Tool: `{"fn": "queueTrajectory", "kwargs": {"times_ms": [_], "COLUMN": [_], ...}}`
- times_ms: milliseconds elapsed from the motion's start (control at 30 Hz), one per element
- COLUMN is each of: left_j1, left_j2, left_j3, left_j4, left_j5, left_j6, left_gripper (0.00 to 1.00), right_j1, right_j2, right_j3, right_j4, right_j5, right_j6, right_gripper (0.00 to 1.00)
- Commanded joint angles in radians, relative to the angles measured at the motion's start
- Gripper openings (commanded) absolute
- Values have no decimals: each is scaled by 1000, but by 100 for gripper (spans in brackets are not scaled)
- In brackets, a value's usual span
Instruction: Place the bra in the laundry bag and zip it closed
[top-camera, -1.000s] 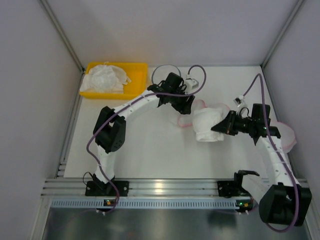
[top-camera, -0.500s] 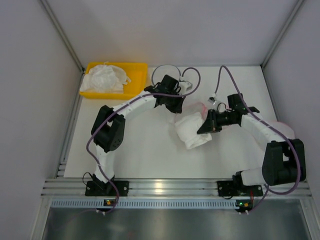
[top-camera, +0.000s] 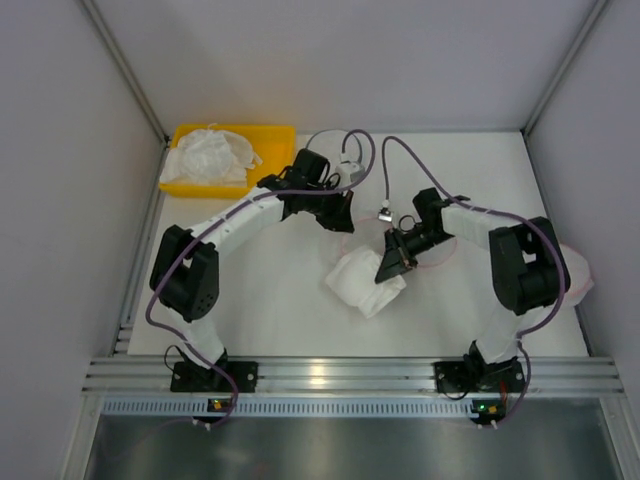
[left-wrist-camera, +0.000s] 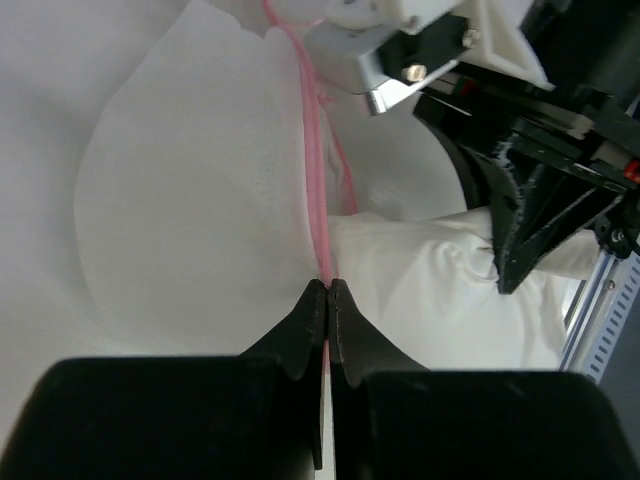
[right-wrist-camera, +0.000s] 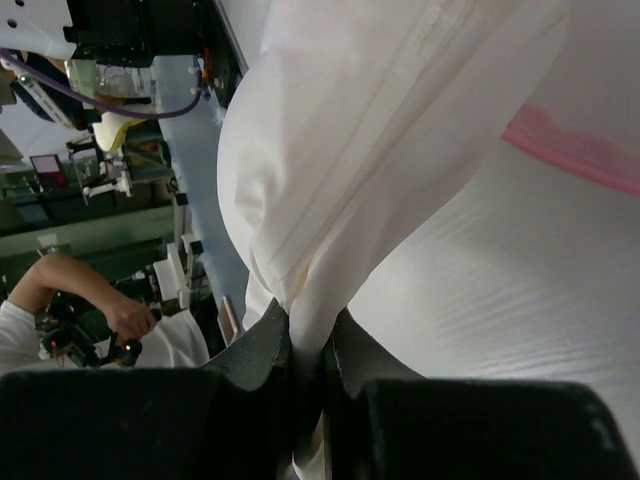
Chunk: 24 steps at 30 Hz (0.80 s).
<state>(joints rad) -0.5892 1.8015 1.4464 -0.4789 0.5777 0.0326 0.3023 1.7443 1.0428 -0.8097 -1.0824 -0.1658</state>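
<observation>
The laundry bag (left-wrist-camera: 190, 200), white mesh with a pink rim (left-wrist-camera: 318, 200), is pulled up in the left wrist view. My left gripper (left-wrist-camera: 328, 287) is shut on that pink rim. In the top view the left gripper (top-camera: 338, 220) sits at the table's middle, just left of the right one. My right gripper (right-wrist-camera: 312, 322) is shut on a fold of the white bra (right-wrist-camera: 370, 130). From above, the bra (top-camera: 358, 288) hangs as a white bundle at the right gripper (top-camera: 386, 270). The bag's mesh (right-wrist-camera: 520, 290) and pink rim (right-wrist-camera: 580, 150) lie right beside the bra.
A yellow bin (top-camera: 280, 140) holding white garments stands at the back left. Another white fabric item (top-camera: 575, 272) lies at the table's right edge, partly behind the right arm. Grey walls close in both sides, and a metal rail (top-camera: 330, 375) runs along the front.
My left gripper has shut on the bag's pink rim. My right gripper has carried the bra leftward and nearer, up against the bag. Both arms have shifted left.
</observation>
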Motion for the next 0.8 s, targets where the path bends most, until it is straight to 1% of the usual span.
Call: {"fn": "queueTrajectory", "kwargs": {"times_ms": [0, 133, 167, 233, 267, 333, 433, 467, 567, 600, 667, 767], "left_j1": [-1, -1, -1, -1, -1, -1, 0, 0, 0, 2, 3, 5], "left_j2": [-71, -99, -105, -126, -134, -154, -183, -186, -195, -195, -194, -195], "left_j3": [-24, -76, -95, -116, -138, -153, -184, -188, -198, -198, -201, -224], "left_j4": [46, 39, 34, 33, 33, 33, 33, 33, 30, 28, 17, 5], "left_j5": [112, 131, 140, 142, 145, 154, 172, 174, 160, 175, 188, 202], "left_j6": [30, 79, 102, 124, 148, 180, 216, 222, 234, 236, 239, 243], "left_gripper": [0, 0, 0, 0, 0, 0, 0, 0, 0, 0, 0, 0], "right_j1": [9, 8, 9, 9, 8, 9, 11, 14, 30, 41, 63, 60], "right_j2": [52, 132, 165, 202, 245, 320, 400, 444, 475, 475, 472, 471], "right_j3": [144, 272, 296, 367, 388, 451, 517, 529, 527, 528, 534, 574], "right_j4": [-48, -182, -266, -363, -455, -538, -670, -686, -684, -678, -625, -560], "right_j5": [-50, -65, -70, -88, -93, -105, -109, -109, -108, -112, -138, -151], "right_j6": [-80, -181, -246, -316, -383, -492, -575, -607, -624, -620, -562, -486], "right_gripper": [0, 0, 0, 0, 0, 0, 0, 0, 0, 0, 0, 0]}}
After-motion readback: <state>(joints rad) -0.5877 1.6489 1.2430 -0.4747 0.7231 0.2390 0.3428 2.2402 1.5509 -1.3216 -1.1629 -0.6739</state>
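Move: Some 10 cm ahead of the right hand, 4 cm to its left and slightly lower is the laundry bag's mouth; the bag's other pink ring lies about 9 cm ahead and 12 cm to its right, 9 cm down. The left hand already pinches the pink rim; from it the bra in the right fingers is roughly 12 cm back, 5 cm to the right and 7 cm lower. The blue-rimmed bag lies 18 cm ahead of the left hand, 3 cm left, 12 cm down. Bringing bra and bag mouth together, the right hand keeps its pinch on the bra and goes forward about 4 cm and a little left, rising slightly before dipping, while turning some 15 degrees counter-clockwise. Meanwhile the left hand, still shut on the pink rim, draws it back about 5 cm and slightly left towards the bra, turning a little clockwise. ##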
